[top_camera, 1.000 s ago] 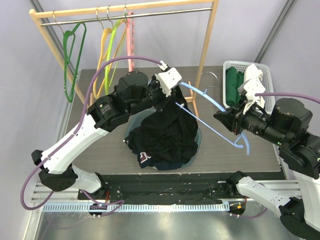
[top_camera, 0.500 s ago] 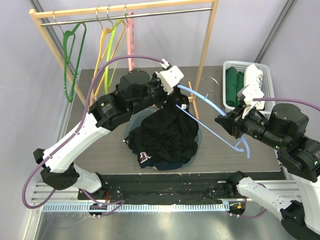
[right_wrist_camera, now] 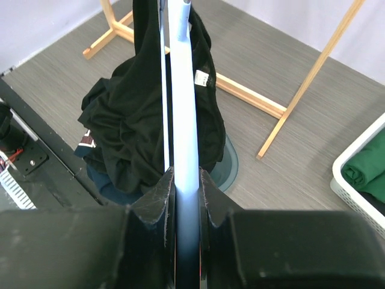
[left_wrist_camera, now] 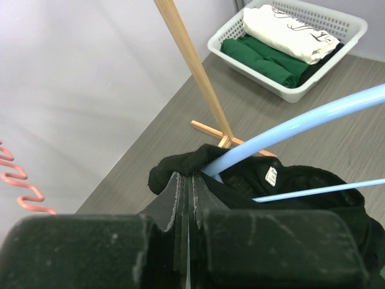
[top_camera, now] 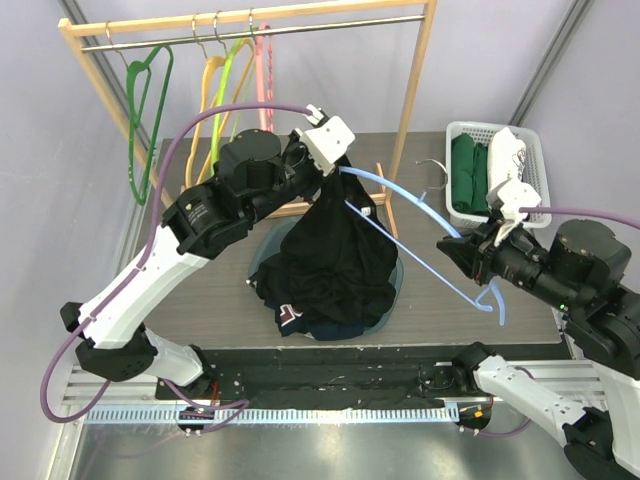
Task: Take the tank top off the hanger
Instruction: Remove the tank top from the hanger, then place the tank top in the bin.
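The black tank top [top_camera: 340, 260] hangs from one end of the light blue hanger [top_camera: 412, 196], its lower part heaped on the table. My left gripper [top_camera: 338, 170] is shut on the top's bunched shoulder strap [left_wrist_camera: 180, 165], right where the hanger arm [left_wrist_camera: 301, 123] enters the fabric; the jaws are pressed together on cloth at the left gripper [left_wrist_camera: 190, 180]. The right gripper [top_camera: 458, 250] is shut on the hanger along its other arm. In the right wrist view, the blue bar [right_wrist_camera: 180, 90] runs straight out from the right gripper [right_wrist_camera: 183, 177] toward the tank top [right_wrist_camera: 126, 120].
A wooden clothes rack [top_camera: 250, 20] stands at the back with green [top_camera: 140, 120], yellow and pink hangers; its right post and foot [top_camera: 385, 210] are close behind the hanger. A white basket [top_camera: 470, 135] of folded clothes is at the right. A round dark dish [top_camera: 395, 275] lies under the heap.
The left gripper has closed on the tank top's strap and pulled it up and to the left. The right arm has shifted slightly down and right with the hanger.
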Robot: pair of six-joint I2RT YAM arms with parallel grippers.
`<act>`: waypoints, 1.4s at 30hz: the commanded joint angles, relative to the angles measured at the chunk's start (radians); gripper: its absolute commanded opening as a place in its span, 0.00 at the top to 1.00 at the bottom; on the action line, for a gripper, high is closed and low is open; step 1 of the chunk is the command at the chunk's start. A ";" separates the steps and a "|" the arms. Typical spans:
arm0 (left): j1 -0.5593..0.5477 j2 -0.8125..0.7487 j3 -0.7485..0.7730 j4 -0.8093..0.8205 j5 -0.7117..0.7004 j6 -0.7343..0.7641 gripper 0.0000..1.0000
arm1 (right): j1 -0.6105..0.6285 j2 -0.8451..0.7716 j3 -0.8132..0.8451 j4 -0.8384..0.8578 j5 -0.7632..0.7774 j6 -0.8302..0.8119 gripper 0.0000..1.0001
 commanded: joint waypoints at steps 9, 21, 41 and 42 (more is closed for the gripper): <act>0.012 -0.011 0.150 0.056 -0.049 0.105 1.00 | 0.000 -0.089 0.233 -0.067 0.126 0.061 0.99; 0.004 0.011 0.133 0.042 0.020 0.073 1.00 | -0.002 -0.130 0.381 -0.118 0.223 0.146 0.99; -0.194 -0.281 -0.584 -0.012 0.117 0.184 1.00 | -0.002 0.109 0.098 0.084 0.416 0.120 0.99; -0.194 -0.284 -0.617 0.011 0.112 0.144 1.00 | -0.003 0.115 0.098 0.091 0.416 0.109 0.99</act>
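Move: The left gripper has the black tank top's shoulder pinched; the basin with the clothes pile lies almost straight below, about 40 cm down and perhaps 2 cm back. The pink hanger on the rail is some 20 cm ahead of that gripper, 10 cm left and a little above. The right gripper grips the blue hanger; the pinched shoulder, over the hanger's far end, lies about 12 cm ahead, 17 cm left and slightly above it, the basin 10 cm ahead, 20 cm left and 34 cm below. Draw the blue hanger out of the tank top with the right gripper: back, up and right, about 10 cm each, then swing it forward and down again, turning some 25 degrees clockwise. Meanwhile keep the left pinch on the shoulder and lift about 5 cm, then bring it back and quickly down towards the basin, turning clockwise too. Keep both grippers shut. ##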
